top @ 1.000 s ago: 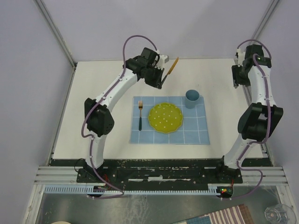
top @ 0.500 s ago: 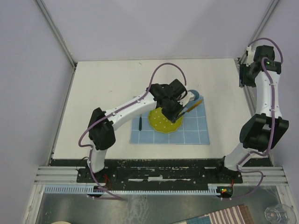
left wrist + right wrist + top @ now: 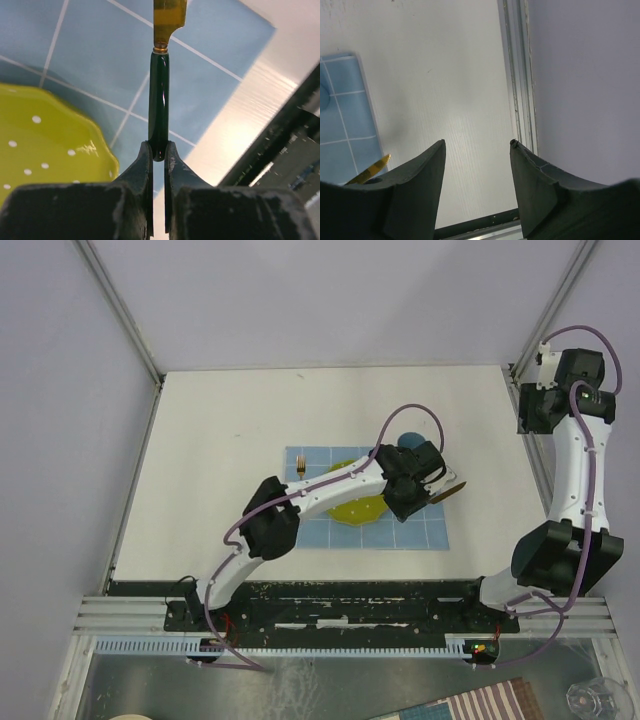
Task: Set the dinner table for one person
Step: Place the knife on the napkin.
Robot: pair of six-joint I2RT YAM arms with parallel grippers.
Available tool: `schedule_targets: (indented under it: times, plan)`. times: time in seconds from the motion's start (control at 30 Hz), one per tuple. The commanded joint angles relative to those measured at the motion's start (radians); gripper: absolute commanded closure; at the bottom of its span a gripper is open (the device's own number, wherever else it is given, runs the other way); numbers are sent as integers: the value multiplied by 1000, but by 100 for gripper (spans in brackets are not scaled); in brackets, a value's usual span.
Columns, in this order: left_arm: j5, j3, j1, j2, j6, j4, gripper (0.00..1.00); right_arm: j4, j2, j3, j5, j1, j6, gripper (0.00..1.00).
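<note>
A knife with a dark green handle (image 3: pixel 159 100) and a golden blade (image 3: pixel 169 17) is pinched at its handle end by my left gripper (image 3: pixel 159 150). It hangs over the right part of the light-blue gridded placemat (image 3: pixel 100 50), right of the yellow dotted plate (image 3: pixel 45 145). From above, the left gripper (image 3: pixel 425 488) holds the blade (image 3: pixel 452 488) pointing right, near the mat's (image 3: pixel 420 530) right edge. A fork (image 3: pixel 299 469) lies left of the plate (image 3: pixel 345 508). My right gripper (image 3: pixel 477 145) stands open over the white dinner table (image 3: pixel 445 75) at its right side.
A blue cup (image 3: pixel 407 440) stands on the mat's back right corner, partly hidden by the left arm. The table's metal rail (image 3: pixel 520 75) and the side wall lie close to the right gripper (image 3: pixel 530 415). The table's front edge has a black strip (image 3: pixel 280 130).
The left arm has swung the knife from the back of the table down to the right side of the mat. The right arm has moved a little up and to the right.
</note>
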Motion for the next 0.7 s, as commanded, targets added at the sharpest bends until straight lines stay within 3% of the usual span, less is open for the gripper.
schedule_targets:
  times: [0.0, 0.67]
  plan:
    - [-53, 117, 13, 85, 1, 33, 97, 24, -57, -12, 11, -29, -33, 38]
    - [-21, 160, 11, 265, -38, 113, 97, 4, -71, -27, -35, -47, 11, 36]
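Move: The left hand already holds the knife by its handle end, blade slanting out forward and right; the napkin's bare right-hand strip, where the knife is headed, centres about 7 cm ahead, 5 cm right and 9 cm below. The plate's middle lies some 10 cm ahead and 10 cm left of this hand, the cup roughly 20 cm ahead and 3 cm right. From the idle right hand that strip is about 25 cm left, 7 cm back and 25 cm down. Keeping the knife handle pinched in shut fingers, the left hand sinks about 7.5 cm towards the napkin's right-hand strip, beside the plate, easing forward some 2.5 cm on the way. The drop is quick at first, then slows to a stop close above the cloth, the wrist scarcely turning and the blade still pointing forward-right. ##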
